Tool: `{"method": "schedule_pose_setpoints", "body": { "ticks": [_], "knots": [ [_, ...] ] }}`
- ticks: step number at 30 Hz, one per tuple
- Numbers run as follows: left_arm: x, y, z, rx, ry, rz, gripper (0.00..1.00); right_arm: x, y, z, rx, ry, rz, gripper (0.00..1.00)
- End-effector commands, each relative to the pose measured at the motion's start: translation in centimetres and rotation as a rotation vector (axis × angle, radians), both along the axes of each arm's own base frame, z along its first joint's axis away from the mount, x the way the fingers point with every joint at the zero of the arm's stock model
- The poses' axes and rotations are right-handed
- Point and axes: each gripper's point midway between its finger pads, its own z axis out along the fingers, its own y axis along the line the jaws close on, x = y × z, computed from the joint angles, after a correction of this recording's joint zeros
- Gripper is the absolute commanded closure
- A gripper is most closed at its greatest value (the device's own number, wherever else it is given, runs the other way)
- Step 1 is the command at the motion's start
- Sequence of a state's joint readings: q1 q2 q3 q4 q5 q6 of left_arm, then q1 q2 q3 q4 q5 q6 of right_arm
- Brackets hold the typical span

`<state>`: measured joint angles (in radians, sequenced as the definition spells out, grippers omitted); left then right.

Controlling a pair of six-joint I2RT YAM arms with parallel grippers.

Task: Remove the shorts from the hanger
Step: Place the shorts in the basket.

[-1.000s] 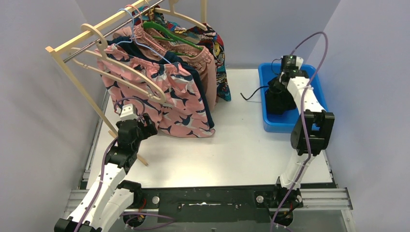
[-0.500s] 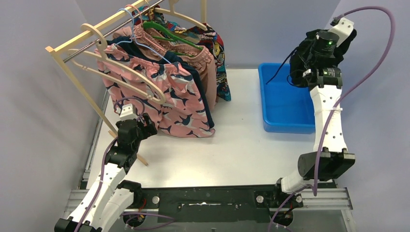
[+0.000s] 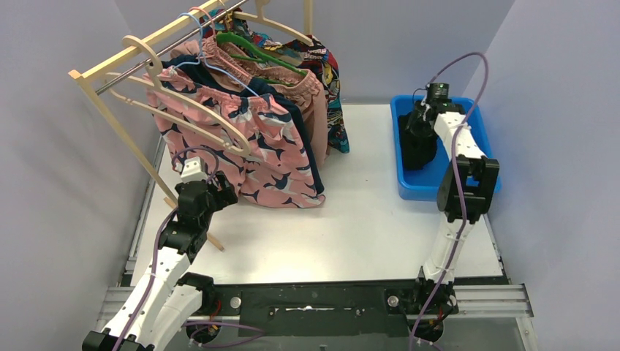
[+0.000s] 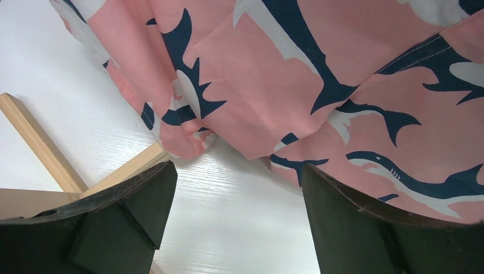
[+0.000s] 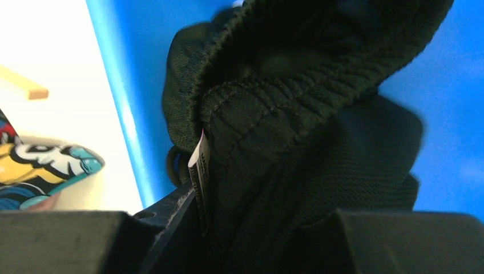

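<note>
Black shorts (image 5: 297,131) fill the right wrist view, and my right gripper (image 5: 257,228) is shut on them. From above, that gripper (image 3: 422,130) holds the black shorts (image 3: 417,152) down inside the blue bin (image 3: 468,110). On the rack, pink shorts with a navy print (image 3: 256,146) hang in front on a light blue hanger (image 3: 183,110). Behind them are navy shorts (image 3: 296,121), dusty pink shorts (image 3: 313,99) and comic-print shorts (image 3: 333,80). My left gripper (image 3: 221,191) stands open just below the hem of the pink shorts (image 4: 319,74), with only table between its fingers (image 4: 137,200).
The wooden rack (image 3: 110,62) stands at the back left. Its foot (image 4: 40,142) lies on the white table (image 3: 365,212) beside my left gripper. A green hanger (image 3: 256,47) hangs further back. Grey walls close in both sides.
The right arm swung up high above the bin with the black shorts, then came back down into the bin. The left arm has not moved.
</note>
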<state>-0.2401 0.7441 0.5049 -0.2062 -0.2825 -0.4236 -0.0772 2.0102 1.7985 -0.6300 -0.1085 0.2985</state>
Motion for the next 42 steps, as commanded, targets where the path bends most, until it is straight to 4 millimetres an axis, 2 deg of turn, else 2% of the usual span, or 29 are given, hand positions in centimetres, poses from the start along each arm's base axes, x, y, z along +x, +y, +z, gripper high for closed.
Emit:
{"method": "schedule_pose_setpoints", "body": {
  "ticks": [1, 5, 9, 15, 17, 19, 21, 22, 24, 26, 30, 31, 33, 35, 36, 38, 42],
  "knots": [
    [0.7, 0.0, 2.1, -0.008, -0.077, -0.004, 0.2, 0.5, 4.3, 0.9, 0.189, 0.014, 0.157, 1.0],
    [0.7, 0.0, 2.2, -0.007, -0.079, -0.001, 0.2, -0.7, 6.1, -0.2, 0.23, 0.039, 0.187, 1.0],
    [0.7, 0.0, 2.1, -0.008, -0.078, -0.004, 0.2, -2.5, 7.0, 0.3, 0.224, 0.021, 0.183, 0.99],
    [0.7, 0.0, 2.2, -0.009, -0.079, -0.003, 0.2, -4.9, 9.9, 1.6, 0.183, 0.022, 0.26, 0.98],
    [0.7, 0.0, 2.2, -0.009, -0.081, -0.002, 0.2, -4.5, 9.6, 2.6, 0.104, -0.009, 0.244, 0.96],
    [0.7, 0.0, 2.1, -0.01, -0.079, -0.006, 0.2, -3.4, 8.1, 3.8, 0.023, -0.047, 0.207, 0.96],
    [0.7, -0.1, 2.1, -0.011, -0.078, -0.009, 0.2, -1.8, 6.0, 5.0, -0.039, -0.083, 0.144, 0.94],
    [0.7, -0.1, 2.1, -0.011, -0.079, -0.009, 0.2, -1.0, 5.2, 5.0, -0.053, -0.091, 0.124, 0.92],
    [0.7, -0.2, 2.2, -0.013, -0.08, -0.011, 0.2, 0.6, 4.8, 5.5, -0.035, -0.115, 0.124, 0.9],
    [0.7, -0.2, 2.1, -0.012, -0.08, -0.012, 0.2, 1.6, 5.9, 4.4, 0.049, -0.097, 0.198, 0.82],
    [0.7, 0.1, 2.3, -0.009, -0.081, -0.001, 0.2, 1.9, 8.4, -1.6, 0.218, 0.02, 0.3, 0.61],
    [0.6, 0.1, 2.3, -0.009, -0.083, 0.0, 0.2, 1.8, 8.6, -3.2, 0.233, 0.049, 0.307, 0.55],
    [0.6, 0.2, 2.4, -0.008, -0.085, 0.004, 0.2, 1.6, 8.4, -5.8, 0.234, 0.109, 0.296, 0.52],
    [0.5, 0.2, 2.4, -0.007, -0.086, 0.006, 0.2, 1.2, 7.8, -6.9, 0.213, 0.151, 0.271, 0.47],
    [0.5, 0.3, 2.5, -0.008, -0.088, 0.007, 0.2, 1.1, 7.5, -6.9, 0.206, 0.156, 0.261, 0.42],
    [0.5, 0.2, 2.4, -0.009, -0.089, 0.007, 0.2, 1.1, 7.2, -5.6, 0.187, 0.123, 0.253, 0.34],
    [0.6, 0.1, 2.4, -0.01, -0.087, -0.002, 0.2, 1.2, 6.1, -1.0, 0.16, 0.034, 0.236, 0.3]
  ]
}}
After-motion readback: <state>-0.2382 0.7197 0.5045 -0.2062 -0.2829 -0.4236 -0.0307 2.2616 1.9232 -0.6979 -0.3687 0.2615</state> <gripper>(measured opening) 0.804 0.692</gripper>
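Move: The black shorts are already in the right hand's fingers, bunched mostly about 3 cm back of them and 6 cm below. The blue basket they go into has its middle about 7 cm right of that hand, 2 cm back and 9 cm below; the patterned shorts on the rack hang some 28 cm to the left, about level with it in reach. From the left hand the basket's middle lies roughly 62 cm right, 22 cm ahead and 8 cm below. The black shorts, still gripped, are pushed down into the basket by the right hand, dragged about 9 cm left and 6 cm back, then lifted to near the starting height and carried forward again, slightly right. The fingers now open widely as the hand thrusts some 12 cm down towards the basket floor, fingertips tipping down again, and rises a little at the end. ##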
